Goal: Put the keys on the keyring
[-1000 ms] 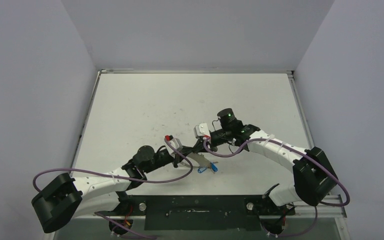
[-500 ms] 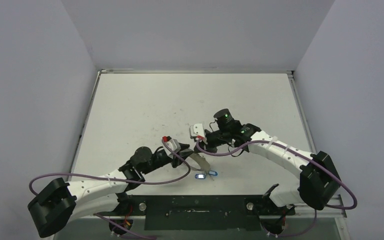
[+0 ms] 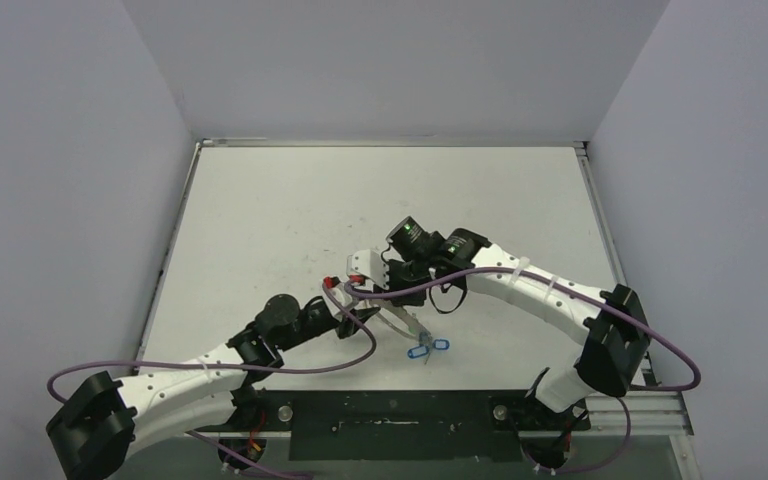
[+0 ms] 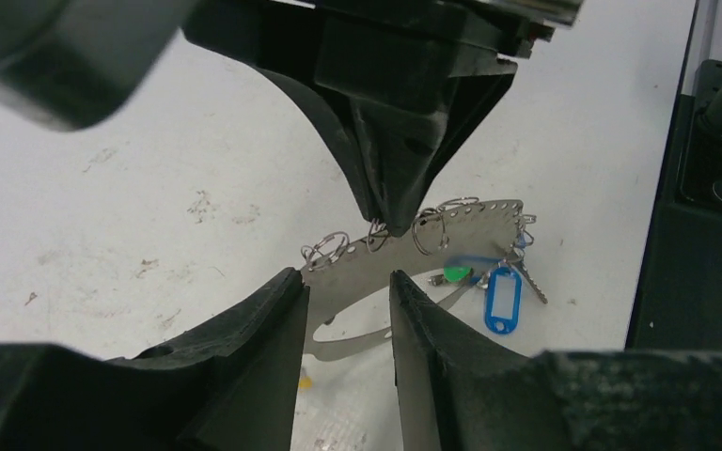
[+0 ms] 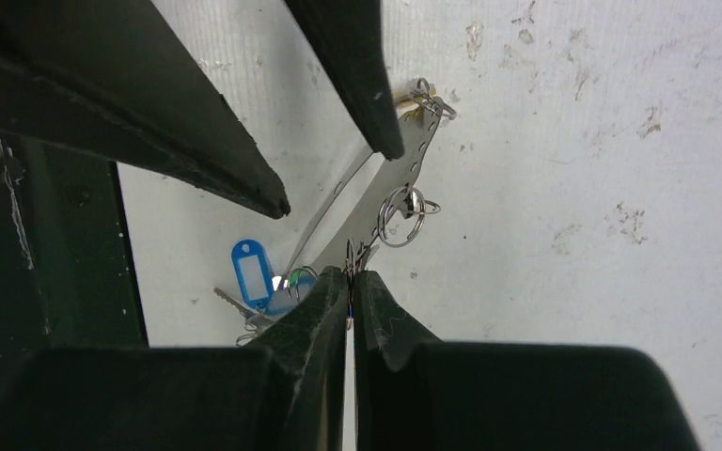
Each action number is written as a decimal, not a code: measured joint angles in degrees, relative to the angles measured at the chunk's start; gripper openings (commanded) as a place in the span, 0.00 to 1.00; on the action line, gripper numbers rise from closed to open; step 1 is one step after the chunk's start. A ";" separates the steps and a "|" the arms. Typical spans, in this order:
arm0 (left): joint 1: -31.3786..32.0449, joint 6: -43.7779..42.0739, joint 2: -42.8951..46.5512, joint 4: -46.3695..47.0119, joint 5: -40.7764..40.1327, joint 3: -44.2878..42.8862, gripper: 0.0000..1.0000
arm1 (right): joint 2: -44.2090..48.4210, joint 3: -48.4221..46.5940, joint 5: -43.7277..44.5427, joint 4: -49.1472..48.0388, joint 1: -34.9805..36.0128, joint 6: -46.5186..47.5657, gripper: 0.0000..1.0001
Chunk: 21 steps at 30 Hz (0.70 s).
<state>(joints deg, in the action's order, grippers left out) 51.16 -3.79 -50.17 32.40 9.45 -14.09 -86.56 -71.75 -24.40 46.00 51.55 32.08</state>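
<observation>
The keyring (image 4: pixel 404 246) is a curved flat silvery band with holes and small split rings along its edge, also in the right wrist view (image 5: pixel 390 183). My right gripper (image 5: pixel 350 274) is shut on the band's edge beside a small ring; its fingers (image 4: pixel 390 202) come down from above. My left gripper (image 4: pixel 343 280) is open, its jaws either side of the band's left end without pressing it. The keys hang at the band's far end: a blue tag (image 4: pixel 502 299), a green head (image 4: pixel 451 273), a metal blade (image 5: pixel 233 305). From above, the blue tag (image 3: pixel 427 349) lies near the front.
The black mounting rail (image 3: pixel 390 412) runs along the table's near edge, close to the keys. Purple cables (image 3: pixel 360 355) loop from both arms over the table. The left fingers (image 5: pixel 367 85) crowd the top of the right wrist view. Scuffed white table (image 3: pixel 290 210) stretches behind.
My left gripper has opened and let go of the band. The right arm has turned its wrist and stayed shut on the band, and the blue-tagged keys have shifted slightly right.
</observation>
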 measured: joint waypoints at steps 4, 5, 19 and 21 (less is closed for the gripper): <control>-0.15 -0.09 -1.33 -0.39 1.33 0.00 0.36 | -1.84 -2.73 3.61 3.15 0.42 -2.34 0.00; -0.15 -0.02 -2.14 -0.11 1.55 0.02 0.37 | -2.03 -2.95 4.07 3.58 0.39 -3.17 0.00; 3.45 21.16 -28.85 16.31 -11.37 1.86 0.68 | -2.29 0.00 4.44 -3.54 -3.54 -16.20 0.00; 4.26 25.83 -33.00 19.52 -15.76 1.68 0.71 | -1.92 1.14 4.39 -5.29 -4.48 -17.88 0.00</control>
<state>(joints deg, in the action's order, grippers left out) 55.42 22.04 -83.18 51.92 -6.31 -12.40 -88.49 -70.61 -20.01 40.71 47.07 14.20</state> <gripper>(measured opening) 0.674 0.041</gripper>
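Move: The left hand, empty and part-open, has the grey keyring plate about 6 cm to its right, 2 cm back and 7 cm below. The yellow tag at the plate's near end is some 2 cm ahead, 3 cm right and 10 cm down; the blue tags are about 6 cm back, 9 cm right and 12 cm down. The right hand already pinches the plate's upper edge, the plate's middle lying about 2 cm back, 1 cm right and 5 cm below it. Downward and gathering speed, the left hand drops nearly 12 cm beside the hanging plate towards its lower edge, easing slightly forward and right late on. Its fingers tip down some 25 degrees, swing counter-clockwise and spread wider, not yet touching. The right hand keeps its pinch at the upper edge, carrying the plate about 3 cm forward and slightly down while turning it some 20 degrees clockwise. ##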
